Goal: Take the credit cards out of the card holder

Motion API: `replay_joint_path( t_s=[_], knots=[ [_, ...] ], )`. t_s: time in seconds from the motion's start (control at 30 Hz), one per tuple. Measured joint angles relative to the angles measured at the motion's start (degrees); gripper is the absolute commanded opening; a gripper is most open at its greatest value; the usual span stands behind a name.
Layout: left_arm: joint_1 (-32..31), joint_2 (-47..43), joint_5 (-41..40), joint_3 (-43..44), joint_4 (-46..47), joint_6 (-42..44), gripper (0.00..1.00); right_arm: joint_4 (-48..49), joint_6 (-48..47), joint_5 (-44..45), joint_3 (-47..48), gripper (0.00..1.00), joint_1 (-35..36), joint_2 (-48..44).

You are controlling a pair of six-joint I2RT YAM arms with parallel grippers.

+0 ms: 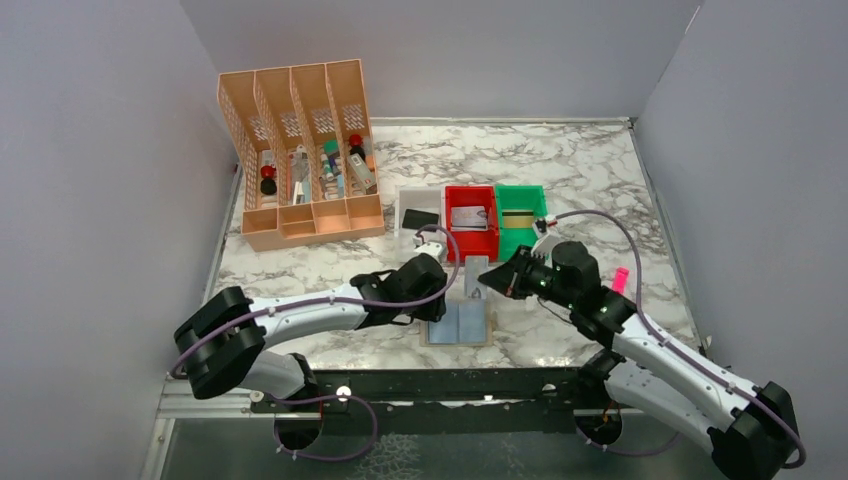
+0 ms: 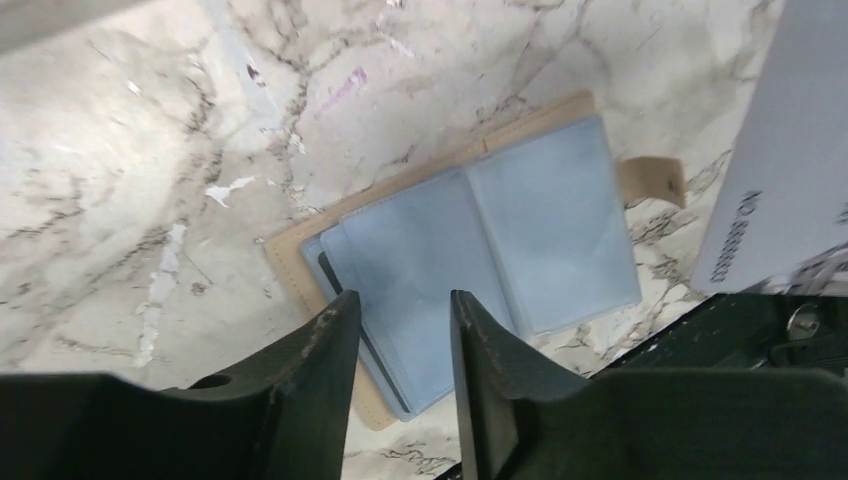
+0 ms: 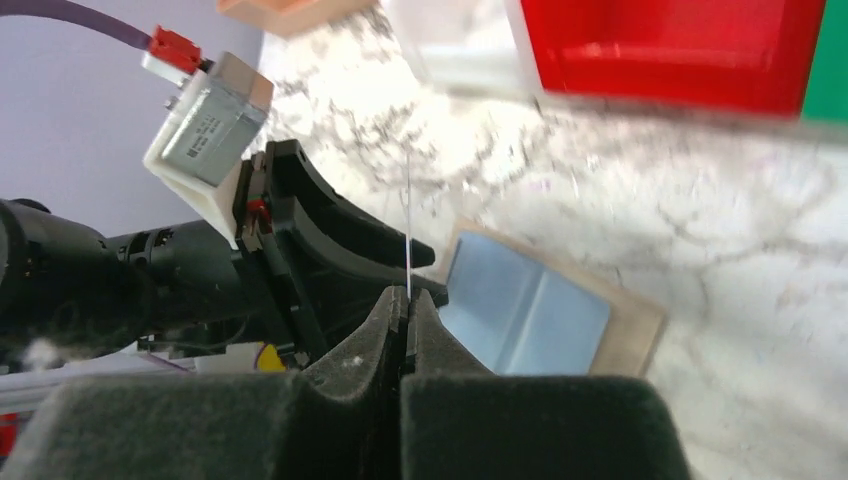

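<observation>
The card holder lies open near the table's front edge, two blue-grey panels in a tan border. A dark edge shows in its left pocket. My left gripper hovers open just above the left panel, nothing between its fingers. My right gripper is shut on a grey credit card, held upright above the holder and seen edge-on in the right wrist view. A black card, a silver card and a gold-striped card lie in the bins.
White, red and green bins stand in a row just behind the holder. An orange slotted organizer stands at the back left. A pink marker lies to the right of my right arm. Walls close in three sides.
</observation>
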Motion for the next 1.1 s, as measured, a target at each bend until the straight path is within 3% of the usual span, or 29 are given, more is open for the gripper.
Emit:
replay_joint_path(
  t_s=[0.07, 0.27, 0.47, 0.7, 0.9, 1.1],
  knots=[
    [0.0, -1.95, -1.88, 0.83, -1.2, 0.57, 0.65, -0.59, -3.67, 1.38, 2.34, 0.01, 0.0, -1.46],
    [1.64, -6.69, -9.07, 2.19, -4.94, 2.86, 0.81, -0.57, -15.89, 5.73, 4.87, 0.01, 0.0, -1.64],
    [10.12, -11.08, -11.54, 2.32, -8.63, 5.44, 0.99, -0.26, -28.28, 8.24, 8.61, 0.01, 0.0, 5.27],
    [23.15, -18.18, -11.61, 2.27, -10.91, 8.33, 0.99, 0.07, -46.07, 10.91, 15.91, 0.01, 0.0, 16.72],
    [23.87, -23.87, -14.43, 3.08, -14.1, 11.63, 0.99, 0.7, -63.1, 11.96, 21.9, 0.01, 0.0, 24.68],
    [23.87, -29.97, -16.72, 3.08, -15.58, 14.86, 0.99, 1.4, -74.1, 12.28, 23.96, 0.01, 0.0, 31.45]
  ],
)
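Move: The red bin, where the pinched card is headed, lies about 16 cm ahead of the right hand, 1 cm to its left and some 10 cm below. The white bin adjoins it at the same distance ahead, 13 cm left of the hand; the green bin is 10 cm to the hand's right. The open card holder is roughly 5 cm back, 5 cm left and 12 below. From the left hand, the red bin is 21 cm ahead and 8 cm right, about level. Forward goes the right arm, about 14 cm from beside the card holder to above the red bin, rising a little first and sinking back. The fingers keep their pinch on the card while the wrist rolls some 75 degrees, left side down. The empty left hand opens wide and leaves the holder leftward, forward and up. ##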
